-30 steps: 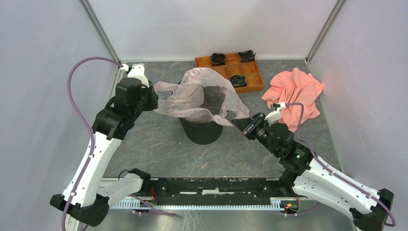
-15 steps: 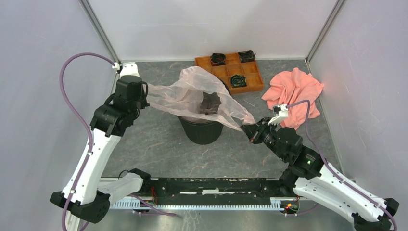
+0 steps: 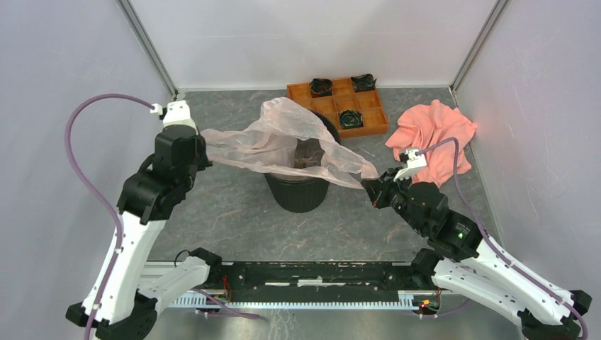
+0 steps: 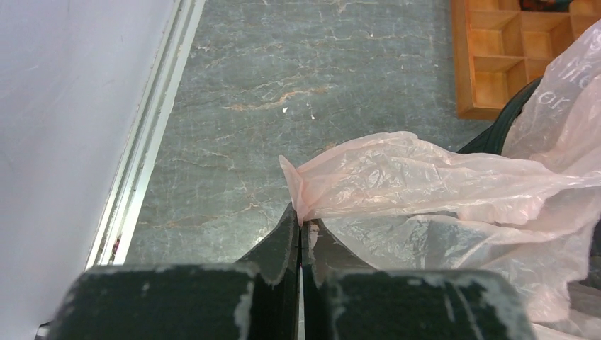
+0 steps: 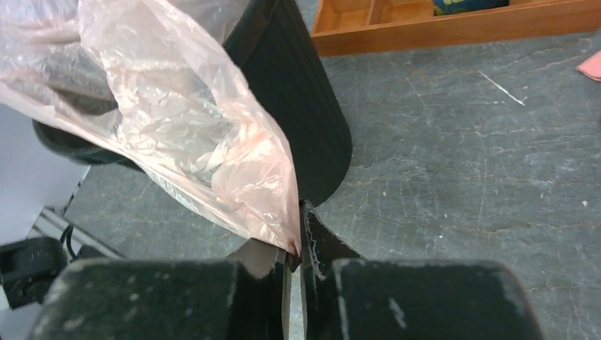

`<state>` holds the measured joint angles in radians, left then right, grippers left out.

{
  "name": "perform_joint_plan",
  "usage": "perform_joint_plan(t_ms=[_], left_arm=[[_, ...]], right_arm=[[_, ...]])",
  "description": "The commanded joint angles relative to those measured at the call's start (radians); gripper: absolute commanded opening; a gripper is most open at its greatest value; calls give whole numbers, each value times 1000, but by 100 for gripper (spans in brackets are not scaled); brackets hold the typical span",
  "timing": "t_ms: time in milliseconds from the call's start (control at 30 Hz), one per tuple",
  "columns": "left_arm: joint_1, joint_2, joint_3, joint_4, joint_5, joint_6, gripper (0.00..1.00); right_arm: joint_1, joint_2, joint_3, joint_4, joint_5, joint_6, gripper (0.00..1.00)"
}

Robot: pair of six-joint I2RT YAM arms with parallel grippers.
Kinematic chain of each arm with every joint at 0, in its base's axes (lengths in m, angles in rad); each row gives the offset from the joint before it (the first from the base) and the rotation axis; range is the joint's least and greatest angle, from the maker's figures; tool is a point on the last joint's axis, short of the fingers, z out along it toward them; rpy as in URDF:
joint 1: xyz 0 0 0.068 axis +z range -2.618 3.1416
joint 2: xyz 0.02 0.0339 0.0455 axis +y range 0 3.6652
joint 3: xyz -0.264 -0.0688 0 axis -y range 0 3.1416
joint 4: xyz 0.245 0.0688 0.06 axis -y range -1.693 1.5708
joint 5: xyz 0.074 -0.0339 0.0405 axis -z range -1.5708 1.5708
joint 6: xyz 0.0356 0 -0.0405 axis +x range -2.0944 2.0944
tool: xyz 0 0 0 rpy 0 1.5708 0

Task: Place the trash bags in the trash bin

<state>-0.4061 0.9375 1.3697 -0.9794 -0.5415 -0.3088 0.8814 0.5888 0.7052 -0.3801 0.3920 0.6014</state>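
Observation:
The translucent pale pink trash bag is stretched wide over the round black trash bin at the table's middle. My left gripper is shut on the bag's left edge, well left of the bin; in the left wrist view the plastic is pinched between the closed fingers. My right gripper is shut on the bag's right corner, right of the bin; in the right wrist view the bag runs from the fingers across the bin. The bin's mouth is mostly hidden by the bag.
An orange compartment tray holding several dark items stands behind the bin. A salmon-pink cloth lies at the right, just behind my right gripper. Enclosure walls close in left, right and back.
Both grippers have pulled outward, left arm further left, right arm slightly right. The bag has stretched from a loose heap over the bin into a wide, flatter sheet.

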Motion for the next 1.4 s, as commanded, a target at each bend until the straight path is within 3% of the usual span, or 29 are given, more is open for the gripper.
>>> perform_joint_plan(t_ms=[0,200,367,533,767,1000,1167,1267,1367], left_arm=[[7,-82,-7,-25,-18,-52,2],[8,-173,-98,-26,69,-116,2],[8,-185,-175,-19,102,-147,2],[7,-149,-195,-17,30,-131,2],[7,-72,-282,92,-8,-109,2],[9,45,-262,278,31,-80,4],[8,66,-236,327,124,-60,18],[8,10,-267,285,97,-58,25],[8,-83,-280,218,102,-61,38]], right_arm=[[-4,12,6,14,-171,-72,11],[-3,36,-53,53,-347,-41,10],[-4,10,-63,-6,-264,-39,11],[-4,5,-64,-26,-219,-49,11],[-3,64,-103,29,-26,-108,14],[-4,216,-87,154,172,-265,41],[-4,276,26,103,119,-409,58],[-4,225,47,26,56,-435,75],[-3,146,56,-40,-64,-451,90]])
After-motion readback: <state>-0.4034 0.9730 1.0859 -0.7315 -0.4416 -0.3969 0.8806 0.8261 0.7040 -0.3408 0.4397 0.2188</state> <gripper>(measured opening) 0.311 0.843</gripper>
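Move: The black bin stands between the hands, with the pink bag stretched above it and a corner of the bag already in each gripper. From the left hand the bin is about 24 cm right, 7 cm ahead and 20 cm lower. From the right hand it is some 20 cm left, 12 cm ahead and 12 cm lower, with the wooden tray roughly 47 cm ahead and 4 cm left, and the pink towel 30 cm ahead and 29 cm right. Back first, then down and forward: the left hand draws back 4 cm, sinks over 9 cm and swings forward and slightly right towards the bin, its fingers parting about a third at the corner. The right hand pulls left and back, sinks some 8 cm while going forward, rolls nearly 30 degrees with its left side dropping, opens wide to let go of its corner, and rises a little. ##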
